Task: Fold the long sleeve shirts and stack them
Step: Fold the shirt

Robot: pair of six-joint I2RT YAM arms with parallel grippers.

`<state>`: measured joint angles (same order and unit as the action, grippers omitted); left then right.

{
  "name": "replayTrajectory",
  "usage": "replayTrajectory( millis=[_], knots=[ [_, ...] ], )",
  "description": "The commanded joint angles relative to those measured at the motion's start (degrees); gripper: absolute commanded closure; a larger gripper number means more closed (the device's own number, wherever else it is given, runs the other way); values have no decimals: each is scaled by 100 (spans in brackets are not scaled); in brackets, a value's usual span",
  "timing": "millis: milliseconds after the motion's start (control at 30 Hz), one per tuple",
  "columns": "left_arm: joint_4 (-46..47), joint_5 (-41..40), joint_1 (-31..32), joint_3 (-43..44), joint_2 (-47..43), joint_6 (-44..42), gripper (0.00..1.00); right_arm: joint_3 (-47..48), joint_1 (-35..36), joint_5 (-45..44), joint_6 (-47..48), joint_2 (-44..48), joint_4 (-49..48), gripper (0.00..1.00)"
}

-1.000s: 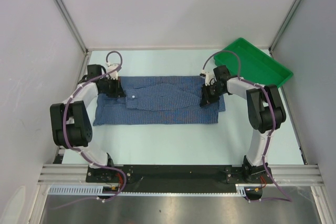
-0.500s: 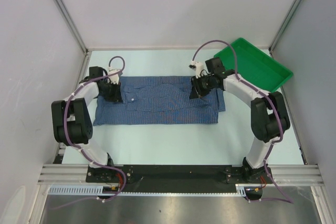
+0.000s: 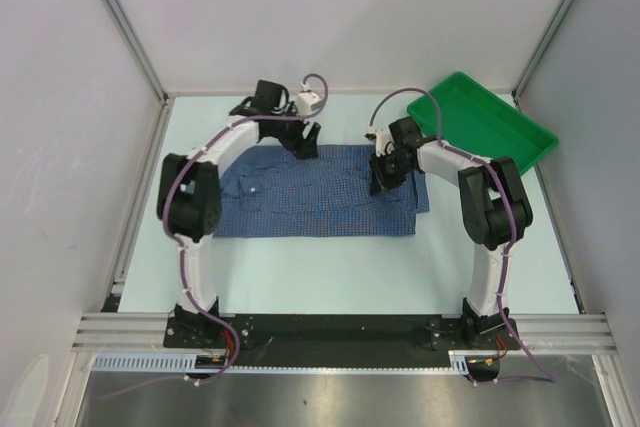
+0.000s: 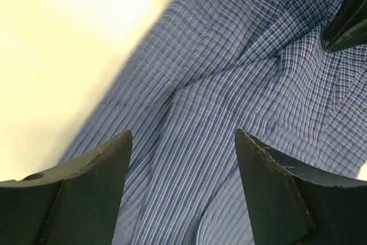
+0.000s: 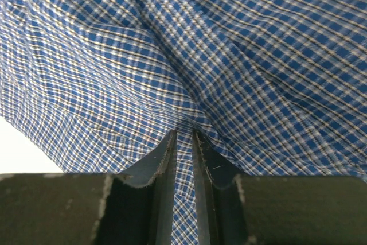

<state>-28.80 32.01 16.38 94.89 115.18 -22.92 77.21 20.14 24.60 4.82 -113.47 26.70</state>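
Observation:
The blue checked long sleeve shirt (image 3: 320, 197) lies flat across the middle of the table, folded into a long band. My left gripper (image 3: 305, 140) hovers over the shirt's far edge near the middle. In the left wrist view it (image 4: 183, 142) is open, its fingers spread wide with only the shirt (image 4: 229, 55) below them. My right gripper (image 3: 380, 179) sits on the right part of the shirt. In the right wrist view it (image 5: 183, 136) is slightly open just over the shirt (image 5: 114, 55), which shows between the narrow jaws.
A green plastic tray (image 3: 490, 127) stands tilted at the back right corner. Grey walls with metal frame rails (image 3: 130, 47) close in the table on three sides. The left arm's elbow (image 3: 188, 197) hangs over the shirt's left end.
My left gripper let go at the shirt's left end, opened, and swung right to the far edge near the middle. My right gripper barely moved and is slightly open just over the cloth.

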Motion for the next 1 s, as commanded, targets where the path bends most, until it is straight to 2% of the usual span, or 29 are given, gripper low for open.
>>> replayTrajectory(
  millis=[0,100,200,333,433,533,800,967],
  knots=[
    [23,78,207,696,777,147,22,49,-71,-122,-60,0,2,79],
    [49,-80,295,925,1155,121,22,40,-107,-140,-42,0,37,79],
    [-363,33,313,1409,1455,86,24,22,-142,-175,-25,-26,55,79],
    [-714,130,313,1576,1604,-2,36,-13,-142,-263,-16,-70,46,80],
    [-986,287,313,1725,1727,-81,41,-13,-151,-298,-25,-96,55,80],
    [-1337,551,313,1945,1902,-116,37,-13,-160,-333,-25,-123,64,79],
    [-1682,482,313,2490,2307,59,43,31,-195,-421,28,-193,107,79],
    [-1928,463,287,2973,2597,182,54,13,-195,-430,37,-237,116,80]
  ],
)
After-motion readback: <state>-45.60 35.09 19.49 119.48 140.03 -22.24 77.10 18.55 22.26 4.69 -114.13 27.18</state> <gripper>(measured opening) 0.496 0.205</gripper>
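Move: The shirt's far strip, where the left hand is about to set down, lies roughly 10 cm below it, 4 cm to its right and 1 cm ahead. The shirt's far edge runs some 6 cm ahead of the hand and its near edge about 20 cm back; the green bin's middle is around 48 cm right and 11 cm ahead. From the right hand, already down at the cloth, the strip's spot is about 16 cm left, 8 cm ahead and 2 cm lower. Onto the shirt's far strip the left hand comes down about 9 cm, bearing some 4 cm right, with a slight lift midway before it sinks again. Its fingers tip 15 degrees or so steeper and draw partly together at the cloth, still not shut. The right hand, nearly closed, stays low at the cloth and creeps a little to the right. ##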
